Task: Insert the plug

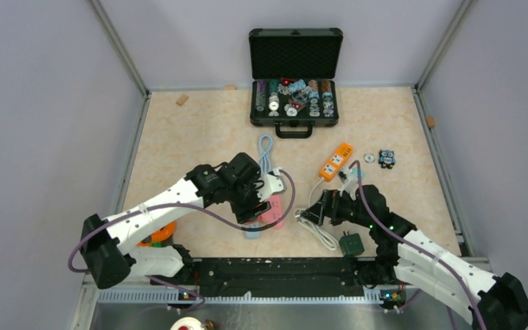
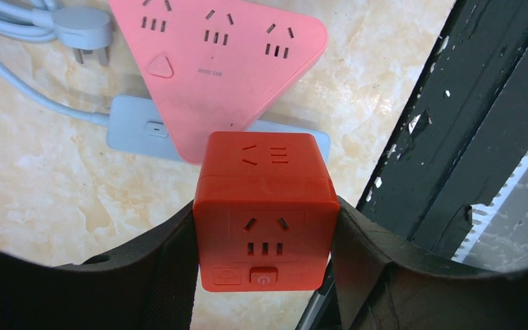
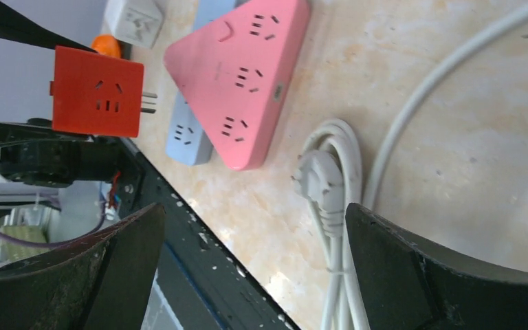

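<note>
My left gripper [image 2: 265, 237] is shut on a red cube adapter [image 2: 265, 213], held above the table with a finger on each side. Its metal plug pins [image 3: 150, 102] point down toward the pink triangular power strip [image 2: 220, 62], a little apart from it. The pink strip lies on top of a pale blue strip [image 2: 137, 127]. My right gripper [image 3: 253, 213] stands open with nothing between its fingers, hovering just in front of a white plug [image 3: 320, 182] on a coiled white cable. In the top view the left gripper [image 1: 251, 206] is over the pink strip [image 1: 275, 210].
An orange power strip [image 1: 335, 161] lies mid-table, with an open black case [image 1: 295, 75] of small parts behind it. A dark green adapter [image 1: 350, 244] sits by the black front rail [image 1: 275, 268]. A blue cable [image 1: 266, 151] lies behind the left gripper.
</note>
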`<action>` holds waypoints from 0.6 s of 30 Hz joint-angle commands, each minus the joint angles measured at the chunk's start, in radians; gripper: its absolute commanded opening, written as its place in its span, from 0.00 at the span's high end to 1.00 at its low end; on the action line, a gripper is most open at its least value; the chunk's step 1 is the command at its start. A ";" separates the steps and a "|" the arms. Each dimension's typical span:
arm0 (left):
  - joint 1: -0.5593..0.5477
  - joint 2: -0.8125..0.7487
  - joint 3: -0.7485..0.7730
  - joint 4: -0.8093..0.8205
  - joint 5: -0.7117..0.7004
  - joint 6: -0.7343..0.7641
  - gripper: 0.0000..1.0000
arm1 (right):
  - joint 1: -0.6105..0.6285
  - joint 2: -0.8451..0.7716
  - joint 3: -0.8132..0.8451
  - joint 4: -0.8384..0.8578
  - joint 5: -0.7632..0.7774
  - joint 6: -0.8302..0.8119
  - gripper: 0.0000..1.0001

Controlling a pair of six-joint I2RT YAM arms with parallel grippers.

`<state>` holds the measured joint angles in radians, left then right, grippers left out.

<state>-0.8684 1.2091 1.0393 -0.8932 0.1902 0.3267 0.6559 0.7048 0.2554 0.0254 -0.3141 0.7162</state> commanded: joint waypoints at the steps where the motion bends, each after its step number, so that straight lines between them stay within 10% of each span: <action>1: -0.041 0.072 0.077 -0.041 -0.028 0.009 1.00 | -0.010 -0.098 0.028 -0.225 0.112 -0.061 0.01; 18: -0.176 0.432 0.273 -0.249 -0.180 -0.067 1.00 | -0.009 -0.319 0.014 -0.364 0.241 -0.009 0.02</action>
<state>-1.0374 1.6222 1.2839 -1.0924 0.0444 0.2752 0.6559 0.3931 0.2577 -0.3370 -0.0895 0.6994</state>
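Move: The left hand holds the red plug; the pink triangular strip it is bound for lies about 6 cm to its right, 2 cm ahead and some 9 cm below. The blue strip, partly under the pink one, is about 1 cm ahead, 1 cm right and 10 cm down; the white cable coil lies roughly 17 cm right and 4 cm back, 10 cm lower. From the empty right hand the pink strip is about 10 cm left, 1 cm ahead and 6 cm below. The left hand steepens, lowering the plug 4 cm and rightward towards the pink strip; the right hand withdraws rightward. ##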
